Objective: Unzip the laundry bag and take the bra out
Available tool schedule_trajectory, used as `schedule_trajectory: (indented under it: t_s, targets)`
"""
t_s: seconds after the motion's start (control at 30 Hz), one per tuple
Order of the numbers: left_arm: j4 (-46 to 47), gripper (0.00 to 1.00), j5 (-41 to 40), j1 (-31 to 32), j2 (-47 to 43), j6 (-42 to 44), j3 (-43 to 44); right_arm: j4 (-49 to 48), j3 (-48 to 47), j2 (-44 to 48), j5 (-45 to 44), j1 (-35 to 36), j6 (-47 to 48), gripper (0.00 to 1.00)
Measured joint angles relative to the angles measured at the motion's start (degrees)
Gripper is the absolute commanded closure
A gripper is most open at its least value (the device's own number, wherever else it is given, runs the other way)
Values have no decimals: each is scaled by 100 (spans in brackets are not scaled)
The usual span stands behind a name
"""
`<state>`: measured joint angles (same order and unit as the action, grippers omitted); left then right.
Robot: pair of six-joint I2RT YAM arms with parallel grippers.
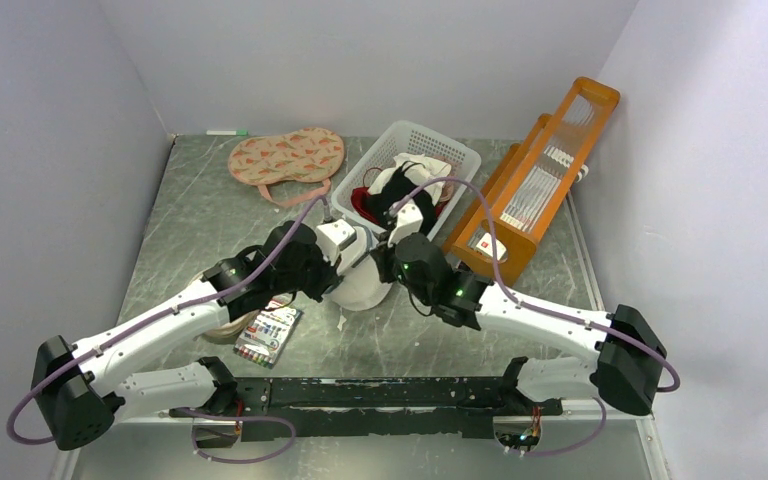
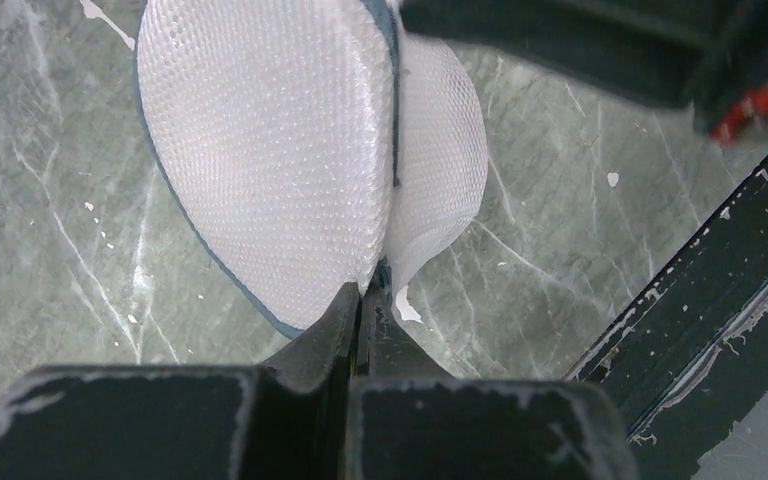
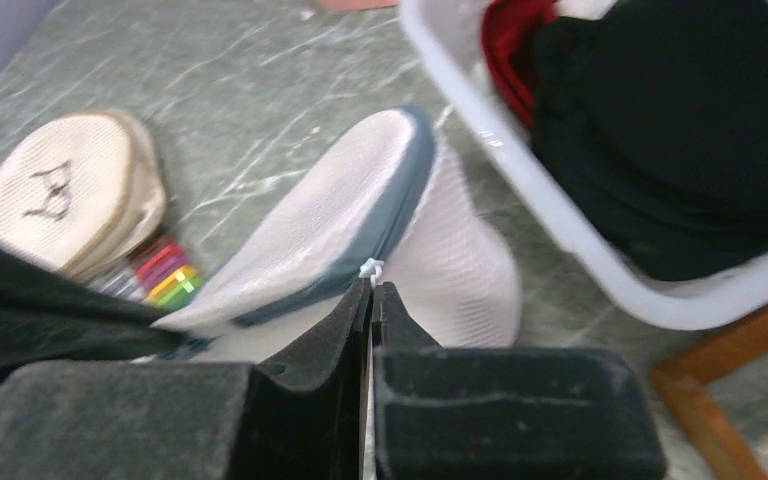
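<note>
The laundry bag (image 1: 365,287) is a white mesh dome with a dark zipper rim, held up on edge between both arms at the table's middle. In the left wrist view my left gripper (image 2: 370,292) is shut on the bag's (image 2: 280,150) lower rim, where the two mesh halves meet. In the right wrist view my right gripper (image 3: 372,286) is shut on the small white zipper pull (image 3: 370,268) at the bag's (image 3: 340,230) dark rim. From above, the left gripper (image 1: 353,263) and right gripper (image 1: 387,266) meet over the bag. The bra is hidden.
A white basket (image 1: 460,158) of black and red garments stands just behind the bag, an orange wooden frame (image 1: 540,190) to its right. A pink watermelon pouch (image 1: 285,155) lies at back left. A round beige pouch and coloured markers (image 1: 268,335) lie near left.
</note>
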<state>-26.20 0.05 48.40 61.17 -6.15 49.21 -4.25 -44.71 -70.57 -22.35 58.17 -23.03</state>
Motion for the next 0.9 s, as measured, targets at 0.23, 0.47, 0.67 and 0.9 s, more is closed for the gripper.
schedule_trajectory:
  t_s: [0.23,0.47,0.67,0.9]
  targets:
    - [15,85,-7,0,2,4,0,131,-7,9,-17,-422,297,100]
    - [2,37,179,0,2,39,-2,11,223,260,636,-448,529,100]
    - [179,21,706,0,-286,15,-68,-199,240,295,1158,-393,376,100]
    - [278,24,839,-44,-243,-28,-68,-337,240,295,1451,-238,109,100]
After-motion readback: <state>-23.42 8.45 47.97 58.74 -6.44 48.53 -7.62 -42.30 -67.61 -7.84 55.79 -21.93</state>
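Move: The laundry bag is already gripped by both hands. Its middle lies about 3 cm left of the right hand and level with it front to back, 6 cm down; from the left hand it is about 4 cm ahead, 4 right and 5 down. The basket's middle sits some 17 cm ahead of the right hand, 7 right and 13 lower. The marker pack is roughly 14 cm left of the left hand, 9 back and 16 below. Keep the right fingers shut on the zipper pull, finish the tug forward and right by 2–3 cm, then reverse back and left about 6 cm, rising slightly and turning some 15 degrees counter-clockwise. Just after that reversal, open the left fingers wide, let go of the bag's near zipper end and ease that hand back, right and up about 2 cm each. ##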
